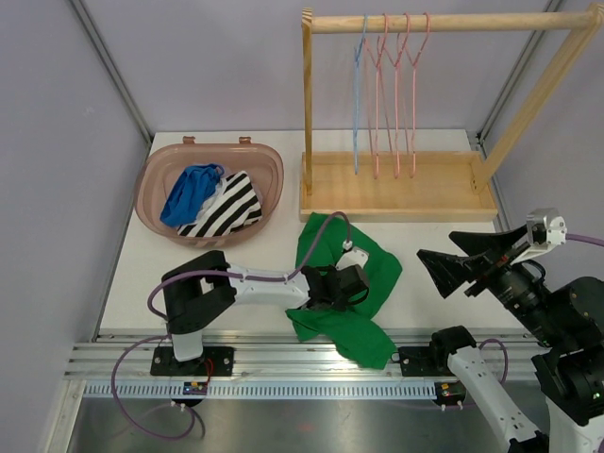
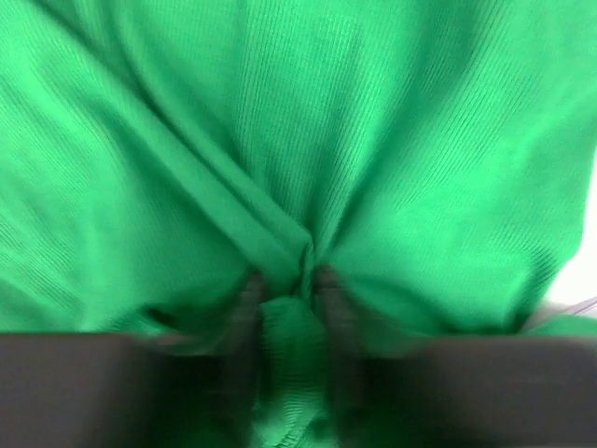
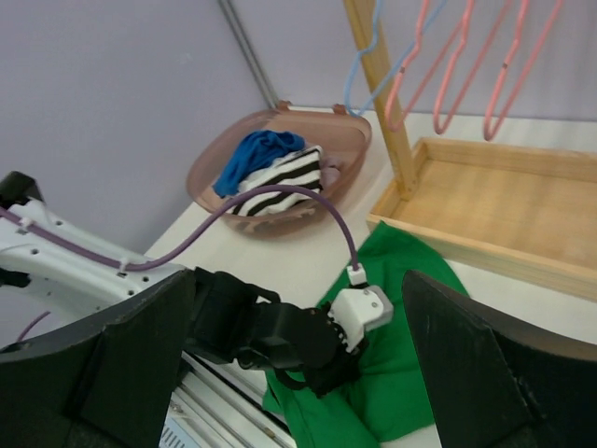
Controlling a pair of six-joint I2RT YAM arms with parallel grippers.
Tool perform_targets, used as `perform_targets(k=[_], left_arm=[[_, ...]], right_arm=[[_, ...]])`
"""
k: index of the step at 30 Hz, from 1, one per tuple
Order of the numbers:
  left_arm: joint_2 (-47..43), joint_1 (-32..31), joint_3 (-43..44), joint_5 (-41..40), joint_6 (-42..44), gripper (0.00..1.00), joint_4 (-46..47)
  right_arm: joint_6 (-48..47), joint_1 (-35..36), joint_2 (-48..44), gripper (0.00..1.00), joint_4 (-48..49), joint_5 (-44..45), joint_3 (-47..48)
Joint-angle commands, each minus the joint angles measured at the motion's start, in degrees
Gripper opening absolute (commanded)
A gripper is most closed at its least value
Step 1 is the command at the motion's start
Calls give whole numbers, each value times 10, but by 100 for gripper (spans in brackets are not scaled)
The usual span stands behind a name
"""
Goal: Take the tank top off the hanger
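Observation:
The green tank top (image 1: 379, 269) lies crumpled on the white table, between the wooden rack and the front rail. My left gripper (image 1: 352, 291) is down on its middle. In the left wrist view the fingers (image 2: 250, 308) are shut on a bunched fold of the green tank top (image 2: 373, 140), with the gripper (image 2: 287, 285) blurred. No hanger shows in or beside the tank top. My right gripper (image 1: 439, 247) hangs open above the table to the right of the tank top (image 3: 415, 373), and this gripper (image 3: 298, 280) holds nothing.
A wooden rack (image 1: 396, 193) at the back carries one blue and three pink hangers (image 1: 387, 94). A brown basket (image 1: 151, 193) at the back left holds a blue cloth (image 1: 192, 192) and a striped cloth (image 1: 229, 209). A metal rail (image 1: 283, 363) runs along the near edge.

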Motion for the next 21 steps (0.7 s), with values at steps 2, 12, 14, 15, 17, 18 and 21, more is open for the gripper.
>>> perform_targets(k=[2,12,14,15,17,18,21], left_arm=[[-11,1,-24,-6,-18,0,-5],[-264,37,-36,-163,-40,0,-207],[-318,62,-18,-175,-32,0,-237],[-335,72,-10,-185,-27,0,-264],[-372,107,24,-189,-10,0,-293],[-381,119,37,-193,-3,0,-306],[-408,172,103,-199,24,0,-362]], right_arm=[[21,-1,-15,99,41,-70,9],[10,-1,-24,99,35,-61,10],[9,-1,-24,100,32,-60,10],[9,-1,-24,99,33,-61,11],[6,-1,-24,99,32,-59,13],[5,-1,-24,99,33,-59,13],[4,-1,-24,99,36,-57,9]])
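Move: The green tank top lies spread right under the left fingers, its middle within about 1 cm of them and a fold between the pads. From that hand the bin's middle is some 38 cm to the left and 29 cm ahead, the striped top in it about 33 cm left and 26 cm ahead. The wooden rack's base is roughly 19 cm right and 32 cm ahead. From the right hand the tank top is about 16 cm left, 5 cm ahead and 41 cm below. Finish shutting the left gripper on the tank top's fold, then keep the pinch and sweep up about 20 cm and left some 17 cm, adding a little forward, towards the bin. Swing the wrist about 25 degrees counter-clockwise and tip the fingers up somewhat on the way. Let the open, empty right hand ease back a couple of centimetres and stop. ##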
